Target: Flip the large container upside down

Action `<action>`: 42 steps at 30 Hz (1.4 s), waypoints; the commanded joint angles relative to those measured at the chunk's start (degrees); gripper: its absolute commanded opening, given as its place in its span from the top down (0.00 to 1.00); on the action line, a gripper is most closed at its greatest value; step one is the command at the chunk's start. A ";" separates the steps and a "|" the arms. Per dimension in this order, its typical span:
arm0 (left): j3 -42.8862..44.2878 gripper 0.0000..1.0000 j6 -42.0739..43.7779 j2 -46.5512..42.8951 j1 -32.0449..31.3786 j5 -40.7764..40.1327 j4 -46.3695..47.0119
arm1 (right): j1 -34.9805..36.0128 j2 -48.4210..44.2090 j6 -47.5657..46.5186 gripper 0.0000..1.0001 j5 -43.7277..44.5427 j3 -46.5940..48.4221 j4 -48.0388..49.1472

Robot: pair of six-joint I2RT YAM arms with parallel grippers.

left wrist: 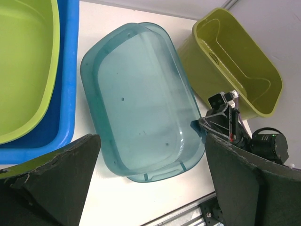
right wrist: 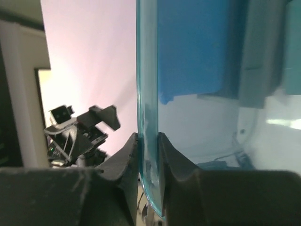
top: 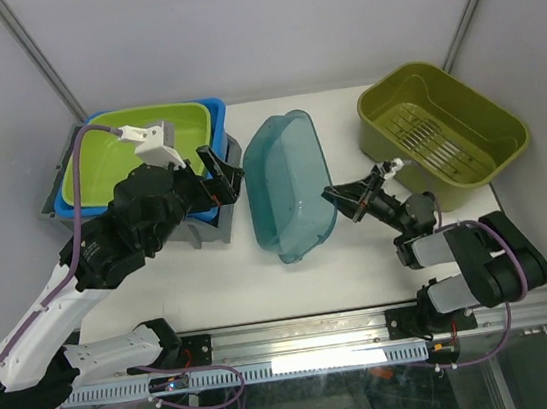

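Observation:
The large container (top: 289, 187) is a translucent teal tub in the middle of the table, tipped with its right long rim raised. My right gripper (top: 341, 199) is shut on that rim; in the right wrist view the teal wall (right wrist: 148, 84) runs upright between the two pads of the gripper (right wrist: 148, 137). My left gripper (top: 221, 176) hangs open just left of the tub, touching nothing. The left wrist view looks into the tub's hollow (left wrist: 141, 94) between the wide-spread fingers of the gripper (left wrist: 150, 141), with the tub's near end just below.
An olive green slotted basket (top: 445, 131) (left wrist: 235, 61) stands at the back right, close behind the right arm. A lime green tub (top: 140, 151) nested in a blue one (top: 213, 112) sits at the back left on a grey box. An aluminium rail (top: 301, 337) runs along the near edge.

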 commanded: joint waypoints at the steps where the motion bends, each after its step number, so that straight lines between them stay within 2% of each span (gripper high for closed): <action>1: -0.43 0.01 1.69 -0.93 0.43 0.72 2.53 | -4.47 -5.27 -9.89 0.69 -2.21 -5.79 -13.30; 3: -0.31 0.01 1.74 -1.00 0.43 0.66 2.53 | -5.00 -10.13 -15.12 0.49 -2.50 -5.26 -23.72; 4: -0.27 0.01 1.70 -0.92 0.43 0.77 2.52 | -5.03 -13.67 -18.90 0.40 -2.30 -3.72 -34.27; 6: -0.20 0.01 1.70 -0.37 0.43 0.99 2.51 | -4.93 -21.22 -24.35 0.33 -1.29 1.10 -54.22; 9: -0.59 0.01 1.68 0.76 0.42 1.99 2.96 | -4.77 -31.06 -40.51 0.26 7.78 10.38 -80.56; 13: -1.30 0.01 2.29 2.46 0.36 4.11 3.98 | -4.69 -35.68 -50.85 0.15 18.36 20.92 -103.04; 16: -1.29 0.01 3.02 3.61 0.43 5.50 4.22 | -4.69 -33.23 -58.49 0.08 24.31 28.89 -115.95; 19: -1.40 0.01 3.63 4.50 0.43 6.77 4.34 | -4.64 -30.72 -63.04 0.06 26.22 33.48 -122.86; 22: -1.23 0.01 4.29 5.65 0.43 8.59 4.37 | -4.29 -30.80 -64.97 0.06 28.13 34.22 -125.45; 30: -0.86 0.01 7.30 9.91 -0.42 16.91 4.44 | -3.79 -32.55 -70.64 0.06 43.36 38.93 -135.61; 32: -1.08 0.01 7.98 11.49 -3.13 17.34 4.57 | -3.79 -33.13 -72.64 0.06 46.50 41.50 -137.42; 36: -2.36 0.01 8.98 16.43 -13.02 15.08 4.62 | -3.76 -33.46 -77.14 0.05 52.45 46.60 -138.95; 42: -6.12 0.01 8.59 26.47 -22.09 19.89 5.62 | -3.81 -32.64 -81.66 0.04 61.86 50.79 -136.11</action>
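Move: The teal container is still pinched at its right-hand rim, tilted; its middle lies some 8 cm left of the right hand, 4 cm ahead and 9 cm lower. From that same hand the olive bin stands about 26 cm to the right and 14 cm farther out, the blue bin with the green tray about 35 cm left and 12 cm ahead. From the left hand the container is about 11 cm right, 6 cm ahead and 25 cm below. The teal container's rim is let go as the right fingers open wide at once; that hand dips about 7 cm, then swings some 20 cm right towards the olive bin in a bobbing path, rolling roughly 90 degrees with its left side going down. After a short wait the open left hand comes right, down and somewhat back towards the container's near end, turning clockwise. ##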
